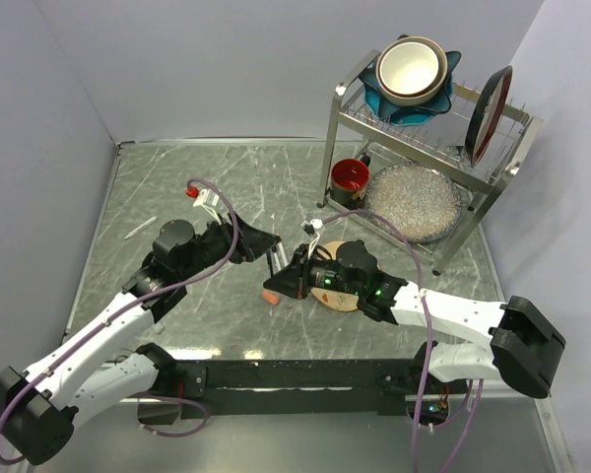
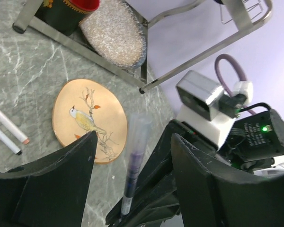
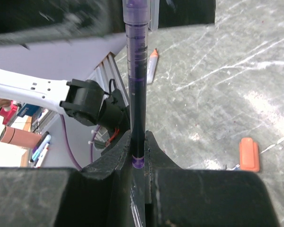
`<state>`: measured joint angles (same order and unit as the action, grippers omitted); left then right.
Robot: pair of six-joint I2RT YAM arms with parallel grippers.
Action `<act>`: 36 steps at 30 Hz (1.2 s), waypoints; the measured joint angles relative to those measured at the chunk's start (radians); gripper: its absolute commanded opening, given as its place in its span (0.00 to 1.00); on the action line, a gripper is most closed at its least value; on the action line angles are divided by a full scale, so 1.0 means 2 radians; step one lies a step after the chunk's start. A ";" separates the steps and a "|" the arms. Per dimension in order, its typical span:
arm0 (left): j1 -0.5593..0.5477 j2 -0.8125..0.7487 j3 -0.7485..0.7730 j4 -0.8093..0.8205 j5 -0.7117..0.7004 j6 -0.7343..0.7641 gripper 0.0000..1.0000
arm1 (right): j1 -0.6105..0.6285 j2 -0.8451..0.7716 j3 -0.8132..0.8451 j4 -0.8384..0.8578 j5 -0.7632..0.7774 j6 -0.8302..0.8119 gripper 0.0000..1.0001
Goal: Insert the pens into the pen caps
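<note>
My right gripper (image 1: pixel 284 284) (image 3: pixel 138 135) is shut on a dark pen (image 3: pixel 136 85) with a purple band, and holds it pointing toward my left gripper. The pen's far end sits inside a clear cap (image 2: pixel 136 130). My left gripper (image 1: pixel 264 242) (image 2: pixel 132 137) is open, its fingers (image 2: pixel 80 156) wide on either side of the capped pen without touching it. Two white pens (image 2: pixel 7 124) lie on the table left of the jaws, one with a reddish tip. An orange-red cap (image 1: pixel 271 296) (image 3: pixel 249 154) lies loose near the right gripper.
A round wooden coaster with a bird (image 2: pixel 90 120) (image 1: pixel 340 299) lies under the right arm. A metal dish rack (image 1: pixel 424 138) with bowls, a plate and a glass dish stands at the back right. A red cup (image 1: pixel 351 177) stands on its lower level.
</note>
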<state>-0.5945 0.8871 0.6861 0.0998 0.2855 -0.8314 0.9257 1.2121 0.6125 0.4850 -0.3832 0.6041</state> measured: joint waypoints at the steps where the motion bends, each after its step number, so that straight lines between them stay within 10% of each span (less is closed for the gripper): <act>1: 0.000 0.000 0.002 0.000 0.002 0.000 0.68 | 0.001 0.000 0.000 0.000 0.000 0.000 0.00; 10: 0.000 0.002 0.031 -0.008 0.002 0.000 0.62 | 0.005 -0.010 -0.004 -0.002 0.000 -0.002 0.00; 17: 0.000 0.013 0.033 -0.009 0.002 0.002 0.01 | 0.006 -0.011 -0.005 -0.005 -0.002 -0.006 0.00; 36: -0.013 0.011 -0.035 0.141 -0.045 -0.017 0.01 | -0.022 -0.011 0.062 -0.111 -0.001 -0.016 0.00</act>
<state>-0.6197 0.9096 0.6170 0.3824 0.1963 -0.8654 0.8825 1.1893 0.7357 0.2638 -0.3843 0.5720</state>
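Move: Between the left hand's open fingers stands the cap end of the purple pen, its cap's middle barely 1 cm back of and 1 cm below the hand point. The orange block lies on the table about 24 cm below, 1 cm ahead and 2 cm left; the bird plate 5 cm ahead and 14 cm right; the two lying pens 12 cm straight ahead. From the right hand, which grips the pen's lower end, that cap is about 6 cm ahead, 1 cm right and 5 cm above. Rising about 2.5 cm along the upright pen, the open left gripper then shuts and pinches its cap end, while the right hand keeps its grip on the lower end and stays nearly still. With both now holding, the two hands ease forward and up together by 1 to 2 cm, the left wrist tilting some 10 degrees. ##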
